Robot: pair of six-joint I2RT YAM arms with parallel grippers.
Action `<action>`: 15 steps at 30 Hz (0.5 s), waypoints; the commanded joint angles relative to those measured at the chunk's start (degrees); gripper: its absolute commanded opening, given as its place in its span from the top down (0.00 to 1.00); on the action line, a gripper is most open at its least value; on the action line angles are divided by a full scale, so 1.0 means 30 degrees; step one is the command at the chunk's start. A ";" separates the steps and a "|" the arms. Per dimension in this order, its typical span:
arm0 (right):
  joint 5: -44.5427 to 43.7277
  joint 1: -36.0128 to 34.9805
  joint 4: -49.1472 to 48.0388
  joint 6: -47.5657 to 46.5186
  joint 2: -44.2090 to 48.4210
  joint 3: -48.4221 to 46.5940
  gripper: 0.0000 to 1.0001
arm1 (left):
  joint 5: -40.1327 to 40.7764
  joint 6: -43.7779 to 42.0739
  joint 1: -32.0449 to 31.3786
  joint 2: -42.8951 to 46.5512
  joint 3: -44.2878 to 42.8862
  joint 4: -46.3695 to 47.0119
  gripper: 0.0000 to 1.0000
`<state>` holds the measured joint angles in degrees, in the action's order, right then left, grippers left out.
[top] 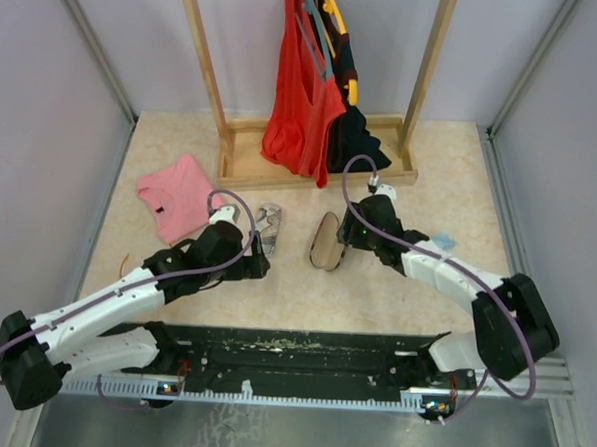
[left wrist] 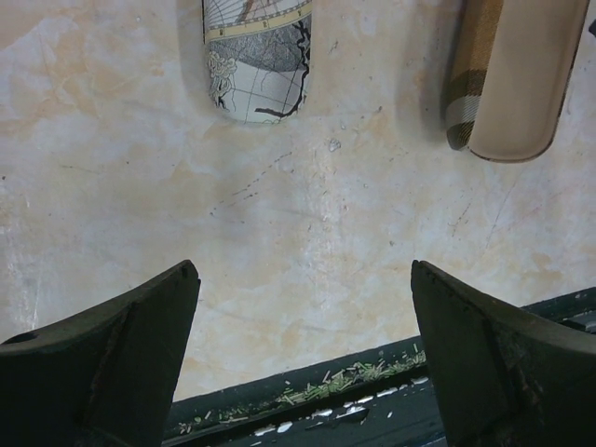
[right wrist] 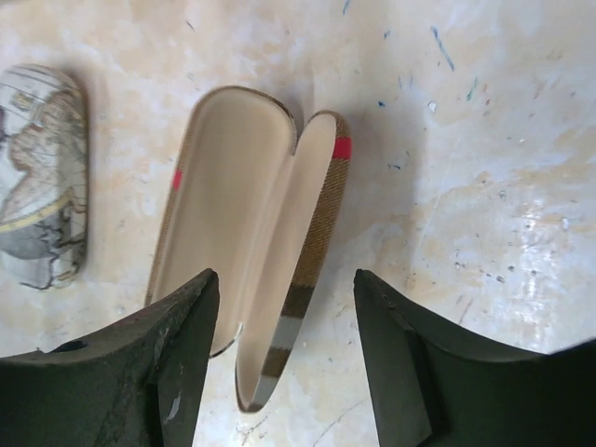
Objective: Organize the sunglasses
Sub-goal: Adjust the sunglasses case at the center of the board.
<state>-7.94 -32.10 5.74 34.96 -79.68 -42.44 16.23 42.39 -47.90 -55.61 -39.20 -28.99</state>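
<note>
The sunglasses do not show clearly in any view. A thin reddish curve (top: 126, 263) lies on the table left of my left arm, and I cannot tell what it is. An open brown case (right wrist: 247, 233) with a red stripe and a cream lining lies mid-table (top: 326, 241). My right gripper (right wrist: 284, 279) is open and hovers over the case's near end, its fingers either side of the lid edge (top: 344, 238). My left gripper (left wrist: 305, 270) is open and empty over bare table near the front rail (top: 259, 262).
A shut map-printed case (top: 268, 223) lies left of the brown one and shows in the left wrist view (left wrist: 258, 56). A pink cloth (top: 178, 195) lies at the back left. A light blue cloth (top: 445, 241) lies right. A wooden rack (top: 316, 169) with hanging clothes stands behind.
</note>
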 commanded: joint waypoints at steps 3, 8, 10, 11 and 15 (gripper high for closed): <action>-0.1169 0.0094 0.1479 -0.1040 0.3608 -0.0840 0.38 | -0.0171 -0.0222 0.0544 0.0315 -0.0952 -0.0042 0.00; -0.2482 0.0568 0.3575 -0.0247 0.5678 -0.0487 0.36 | 0.0446 -0.0526 0.0821 0.0720 -0.0859 0.0150 0.00; -0.2831 0.0936 0.4148 0.0006 0.6727 -0.0123 0.36 | 0.1393 -0.0284 0.0859 0.0546 -0.1137 -0.0648 0.00; -0.3101 0.1155 0.4390 0.0171 0.7162 0.0079 0.36 | 0.1857 -0.0110 0.0873 0.0491 -0.1185 -0.1139 0.00; -0.5347 0.2342 0.5936 0.1053 0.8475 0.0479 0.35 | 0.2566 0.0497 0.1052 0.0455 -0.1558 -0.2199 0.00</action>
<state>-16.03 -27.99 18.59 35.20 -58.22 -41.95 19.97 42.33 -45.34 -54.28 -41.15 -31.62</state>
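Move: The open sunglasses case, just let go, lies about 4 cm left of the right hand, level with it fore and aft and roughly 5 cm below. The map-print case lies some 20 cm to this hand's left and 2 cm farther out, and the light-blue cloth about 24 cm to its right, 1 cm farther out. From the left hand, the open case is some 10 cm ahead, 17 cm to the right and 9 cm down. Lift the right gripper clear of the open case, about 8 cm up, then carry it right as well, some 6 cm in all and mostly late, with its partly open fingers unchanged, tipping up and swinging clockwise roughly 10 degrees each. Ease the wide-open left gripper up and forward, then left, about 2 cm. ##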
